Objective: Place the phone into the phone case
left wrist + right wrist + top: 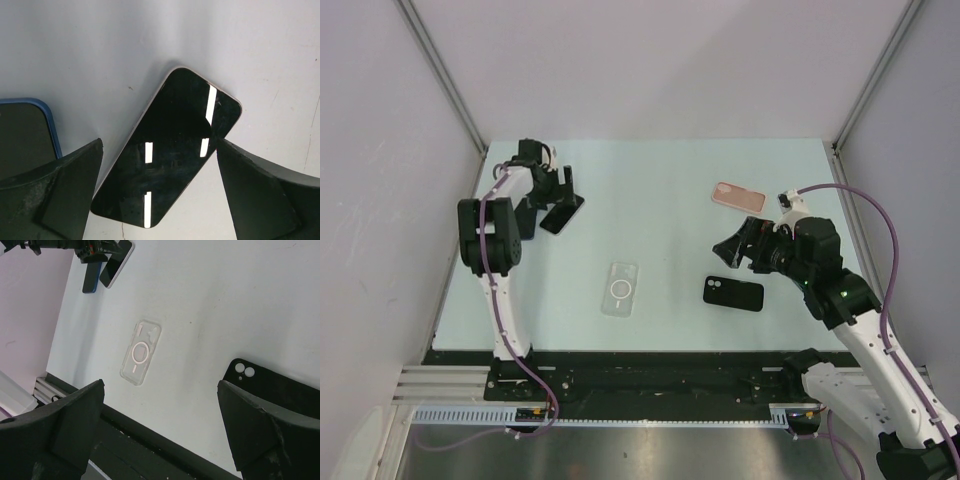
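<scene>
A phone (170, 150) with a dark glossy screen and a pale rim lies flat at the table's far left (563, 213). My left gripper (160, 200) hovers just over it, open, one finger on each side of its near end and nothing held; the top view shows this gripper (560, 192) too. A clear phone case (620, 288) with a ring mark lies mid-table, also seen in the right wrist view (140, 353). My right gripper (730, 250) stands open and empty above the table (160, 430), beside a black case (733, 293) (280, 387).
A blue-edged phone (27, 132) lies just left of the dark-screened one (525, 215). A pink phone-shaped item (738, 196) rests at the back right. White walls close the table on three sides, and a black rail (650, 375) runs along the near edge.
</scene>
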Controlling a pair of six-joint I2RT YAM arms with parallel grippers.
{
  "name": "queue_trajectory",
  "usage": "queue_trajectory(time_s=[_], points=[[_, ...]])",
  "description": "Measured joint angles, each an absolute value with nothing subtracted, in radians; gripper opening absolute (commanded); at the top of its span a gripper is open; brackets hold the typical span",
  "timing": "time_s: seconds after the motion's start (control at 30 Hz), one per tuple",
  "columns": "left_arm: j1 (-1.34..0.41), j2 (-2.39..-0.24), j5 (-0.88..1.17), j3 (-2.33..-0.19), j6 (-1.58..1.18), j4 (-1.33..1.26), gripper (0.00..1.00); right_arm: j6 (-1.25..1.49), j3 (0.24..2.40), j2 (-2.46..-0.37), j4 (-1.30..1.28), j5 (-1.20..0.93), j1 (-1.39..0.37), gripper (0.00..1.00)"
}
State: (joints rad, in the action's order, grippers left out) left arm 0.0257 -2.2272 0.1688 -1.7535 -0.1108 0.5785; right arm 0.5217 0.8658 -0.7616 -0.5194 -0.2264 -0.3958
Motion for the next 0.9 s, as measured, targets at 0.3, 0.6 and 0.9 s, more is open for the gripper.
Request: queue_trajectory(time_s=[0.3,0.6,0.9], points=[[0.014,-2.157,0.163,-1.650,-0.077,0.583,0.99,0.516,0.866,-0.763,-0.519,-0.227,-0.390,1.00],[-0.086,-2.124,0.094,-1.608,-0.006,0.604,0.99,0.505,0.866,-0.775,-0.521,-0.231,-0.384,1.00],[-0.152,-2.124,0.001,-1.608,0.030,0.633,0.99,0.495,0.866,-0.775,-0.534,-0.231,-0.380,1.00]])
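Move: The black phone lies just under the open left fingers, its middle about 2 cm back, 2 cm right and 3 cm below, its far end slanting right. The blue-edged phone lies some 11 cm left of it and 2 cm nearer the base; the clear phone case about 17 cm right of it and 24 cm nearer. From the idle right hand the black phone is roughly 26 cm ahead, 48 cm left and 25 cm down. The black phone is pushed at its left long edge, nearer end, by the left finger of the wide-open left hand, which stays low: first about 3 cm back towards the base, then mostly right, ending some 5 cm back and 5 cm right. The wrist turns about 15 degrees clockwise and rolls its left side up, fingers staying open. ##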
